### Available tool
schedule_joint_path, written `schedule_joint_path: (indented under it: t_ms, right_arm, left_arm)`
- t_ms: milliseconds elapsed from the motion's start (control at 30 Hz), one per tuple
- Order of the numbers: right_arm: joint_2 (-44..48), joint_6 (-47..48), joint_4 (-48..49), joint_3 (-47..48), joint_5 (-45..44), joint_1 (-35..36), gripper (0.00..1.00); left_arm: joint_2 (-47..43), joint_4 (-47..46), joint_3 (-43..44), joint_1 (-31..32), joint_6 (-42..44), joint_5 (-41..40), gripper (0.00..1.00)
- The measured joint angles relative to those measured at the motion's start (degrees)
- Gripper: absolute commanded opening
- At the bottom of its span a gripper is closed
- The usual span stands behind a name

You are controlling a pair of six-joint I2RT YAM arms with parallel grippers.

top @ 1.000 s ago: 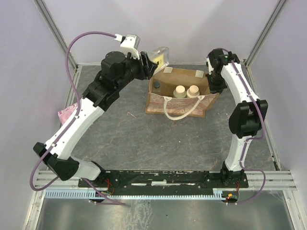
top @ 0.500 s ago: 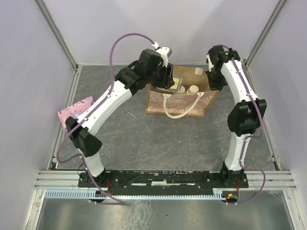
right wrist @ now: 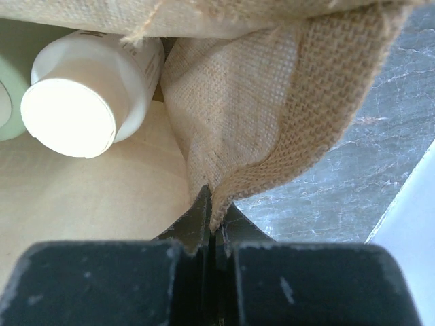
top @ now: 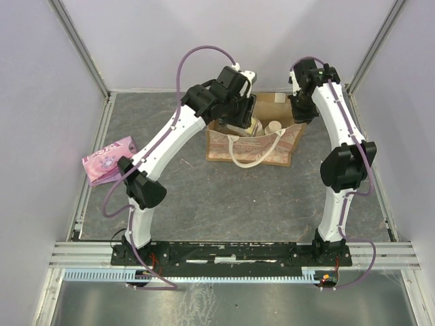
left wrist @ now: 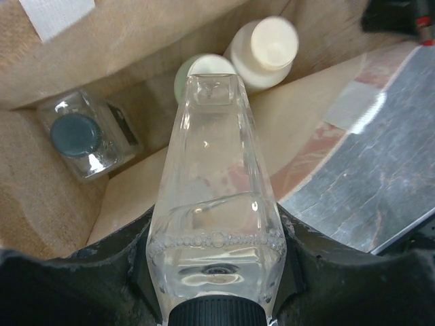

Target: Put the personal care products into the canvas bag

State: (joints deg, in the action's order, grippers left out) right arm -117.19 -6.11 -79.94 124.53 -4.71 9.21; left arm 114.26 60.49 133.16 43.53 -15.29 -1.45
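The canvas bag [top: 258, 153] stands open at the back of the table, cream handles drooping over its patterned front. My left gripper [left wrist: 216, 272] is shut on a clear squarish bottle [left wrist: 214, 197], dark cap toward the wrist, its base pointing down into the bag's mouth. Inside the bag stand another clear bottle with a dark cap [left wrist: 80, 136], a pale green bottle [left wrist: 185, 69] and a cream bottle [left wrist: 268, 44]. My right gripper [right wrist: 214, 227] is shut on the bag's right edge [right wrist: 272, 115], next to the cream bottle [right wrist: 75, 109].
A flat pink packet [top: 109, 159] lies at the table's left edge. Both arms arch over the back of the grey table [top: 224, 197], reaching the bag apart from each other. Walls and metal frame posts [top: 81, 47] close in the back and sides.
My left arm has swung right with the clear bottle, from beside the bag's back left corner to over its opening, tipping it down inside. The right gripper has kept its hold on the bag's edge.
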Motion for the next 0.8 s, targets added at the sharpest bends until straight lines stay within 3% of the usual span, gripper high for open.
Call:
schedule_joint_path:
  t_ms: [167,800]
  right_arm:
    - [0.0,0.1,0.0,0.0,-0.1,0.9,0.0]
    - [0.0,0.2,-0.3,-1.1,-2.0,2.3,0.0]
  left_arm:
    - [4.7,4.1,1.4,0.0,0.2,-0.9,0.03]
    - [6.3,10.5,2.5,0.3,3.0,-11.5,0.03]
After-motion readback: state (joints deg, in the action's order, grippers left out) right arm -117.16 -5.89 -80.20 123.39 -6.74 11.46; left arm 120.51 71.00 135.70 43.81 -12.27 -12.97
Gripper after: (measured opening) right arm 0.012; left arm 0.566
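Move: The left hand already holds the clear bottle by its cap end, base slanting down, ahead and right. The free gap in the bag lies about 6 cm ahead, 2 cm left and 22 cm below; at that depth, the grey-capped bottle stands 8 cm ahead and 7 cm left, the green bottle 6 cm ahead and 5 cm right, the white bottle 7 cm ahead and 11 cm right. From the right hand, the gap is some 20 cm left, 1 cm ahead and 12 cm down. The left hand, keeping its grip on the clear bottle, first drops about 4 cm into the bag's mouth, then shifts some 4 cm left, away from the green bottle and towards the grey-capped one, sinking a little more while the wrist tips nearly 20 degrees, left side rising, to stand the bottle steeper. The right hand keeps pinching the bag's right rim, easing about 1 cm left. ##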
